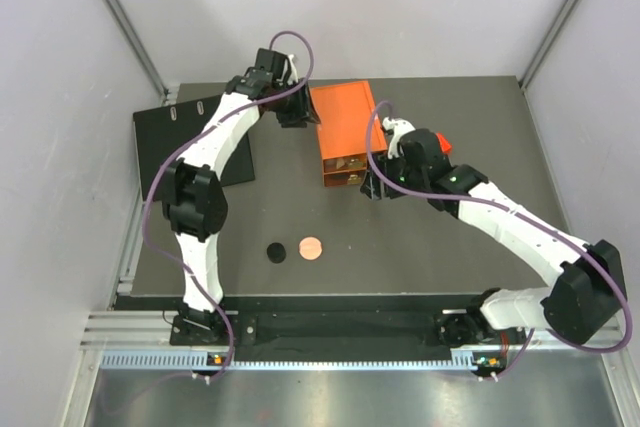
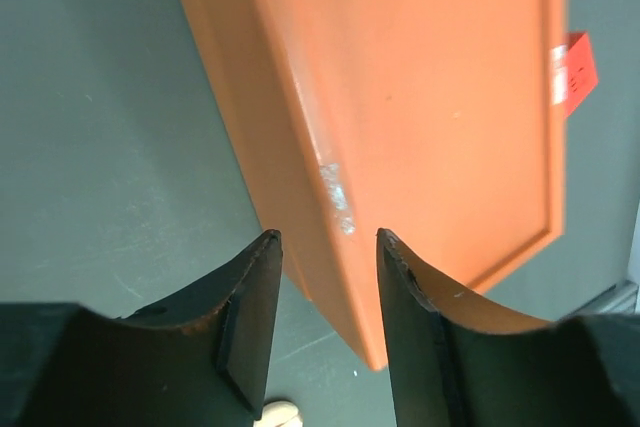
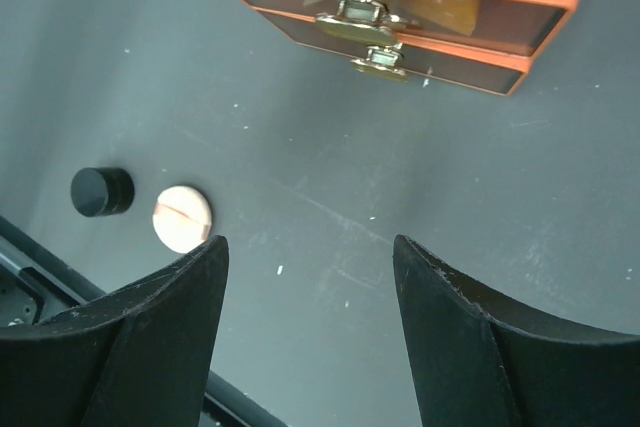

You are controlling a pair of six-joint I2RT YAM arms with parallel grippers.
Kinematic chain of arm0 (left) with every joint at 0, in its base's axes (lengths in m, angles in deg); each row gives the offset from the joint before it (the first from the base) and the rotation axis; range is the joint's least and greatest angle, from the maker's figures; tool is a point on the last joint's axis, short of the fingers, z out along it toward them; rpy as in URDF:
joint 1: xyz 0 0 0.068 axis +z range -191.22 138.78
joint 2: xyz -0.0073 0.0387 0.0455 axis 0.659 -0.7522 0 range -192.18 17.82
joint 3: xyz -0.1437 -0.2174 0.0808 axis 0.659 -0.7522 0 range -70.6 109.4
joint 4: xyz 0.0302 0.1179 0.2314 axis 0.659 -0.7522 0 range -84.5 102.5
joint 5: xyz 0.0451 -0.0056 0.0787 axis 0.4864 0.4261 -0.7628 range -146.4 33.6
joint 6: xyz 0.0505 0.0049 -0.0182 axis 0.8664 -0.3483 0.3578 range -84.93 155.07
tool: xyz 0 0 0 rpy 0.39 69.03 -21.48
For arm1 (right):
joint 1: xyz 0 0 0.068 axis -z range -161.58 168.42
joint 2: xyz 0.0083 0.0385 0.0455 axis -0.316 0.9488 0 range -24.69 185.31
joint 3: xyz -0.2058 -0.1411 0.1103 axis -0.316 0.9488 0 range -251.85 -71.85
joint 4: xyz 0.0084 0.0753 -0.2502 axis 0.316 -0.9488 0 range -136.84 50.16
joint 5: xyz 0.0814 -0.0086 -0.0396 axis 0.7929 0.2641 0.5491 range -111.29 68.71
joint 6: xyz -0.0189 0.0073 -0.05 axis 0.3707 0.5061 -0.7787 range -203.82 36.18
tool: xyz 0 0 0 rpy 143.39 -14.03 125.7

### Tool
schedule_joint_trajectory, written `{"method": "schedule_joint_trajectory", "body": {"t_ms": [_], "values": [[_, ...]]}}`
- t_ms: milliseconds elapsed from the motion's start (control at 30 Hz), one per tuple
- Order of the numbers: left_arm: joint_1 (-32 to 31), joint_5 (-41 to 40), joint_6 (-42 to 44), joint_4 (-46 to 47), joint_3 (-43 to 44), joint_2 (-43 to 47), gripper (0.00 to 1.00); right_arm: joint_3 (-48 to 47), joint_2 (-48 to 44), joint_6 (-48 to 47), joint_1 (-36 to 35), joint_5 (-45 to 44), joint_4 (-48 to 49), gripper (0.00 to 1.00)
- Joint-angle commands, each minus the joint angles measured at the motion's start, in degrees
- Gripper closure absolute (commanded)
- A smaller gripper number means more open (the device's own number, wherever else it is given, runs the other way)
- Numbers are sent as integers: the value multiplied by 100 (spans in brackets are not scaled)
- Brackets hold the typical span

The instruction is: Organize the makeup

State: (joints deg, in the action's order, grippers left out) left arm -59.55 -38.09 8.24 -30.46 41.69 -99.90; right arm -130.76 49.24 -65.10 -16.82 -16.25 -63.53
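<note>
Two pieces of the makeup lie on the dark table near the front: a black round disc and a pinkish-copper round disc side by side. My left gripper is at the left edge of the large orange box. Its jaws are apart and straddle that edge, one finger beside the box and the other over its top. My right gripper hangs open and empty in front of the box's two drawer fronts, whose gold latches face it.
A small red cube sits at the box's right side. A black flat mat lies at the back left. A small pale beige thing shows under the left fingers; what it is I cannot tell.
</note>
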Motion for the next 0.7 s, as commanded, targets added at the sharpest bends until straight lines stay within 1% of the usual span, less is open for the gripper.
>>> {"method": "schedule_joint_trajectory", "body": {"t_ms": [0,100,133,200,233,267,400,533,567,667], "values": [[13,-345,239,-160,600,609,53,11,-300,202,-158,-152,399,33],[-144,-617,458,-397,820,556,62,73,-248,325,-193,-187,478,34],[-206,-635,494,-432,864,539,71,99,-222,369,-202,-213,522,34],[-276,-513,538,-494,996,390,82,143,-134,422,-211,-223,653,34],[-303,-469,565,-520,1075,233,92,161,-81,404,-246,-223,698,34],[-338,-460,617,-694,1293,135,100,170,24,422,-255,-223,750,34],[-513,-529,793,-1030,1717,-287,100,196,358,387,-308,-223,1101,34],[-584,-714,863,-1100,1717,-507,100,126,753,281,-395,-258,1322,35],[-610,-897,959,-1161,1761,-533,100,109,885,281,-413,-275,1348,34],[-698,-1118,1083,-1215,1630,-613,100,21,1114,325,-439,-301,1471,35]]}}
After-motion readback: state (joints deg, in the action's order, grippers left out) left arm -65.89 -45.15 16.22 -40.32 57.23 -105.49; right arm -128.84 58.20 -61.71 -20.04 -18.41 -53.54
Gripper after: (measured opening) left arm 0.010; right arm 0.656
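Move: The orange cabinet's top centre lies about 9 cm to the right of my left hand, 4 cm ahead and some 6 cm lower; the red box stands on the table about 30 cm to that hand's right, level with it. For my right hand, the drawer knobs are about 8 cm ahead, 4 cm to its left and 10 cm below; the pink compact is about 6 cm back and 13 cm left, with the black pot 8 cm beyond it to the left. My left hand rises about 7 cm at the cabinet's left edge and shuts its empty fingers, then shifts some 3 cm right over the cabinet top and sinks about 5 cm towards it, fingertips still seeming just clear. Meanwhile my right hand, fingers kept open, lifts slightly, then sinks about 4 cm net while going left and a little forward towards the drawer knobs. ##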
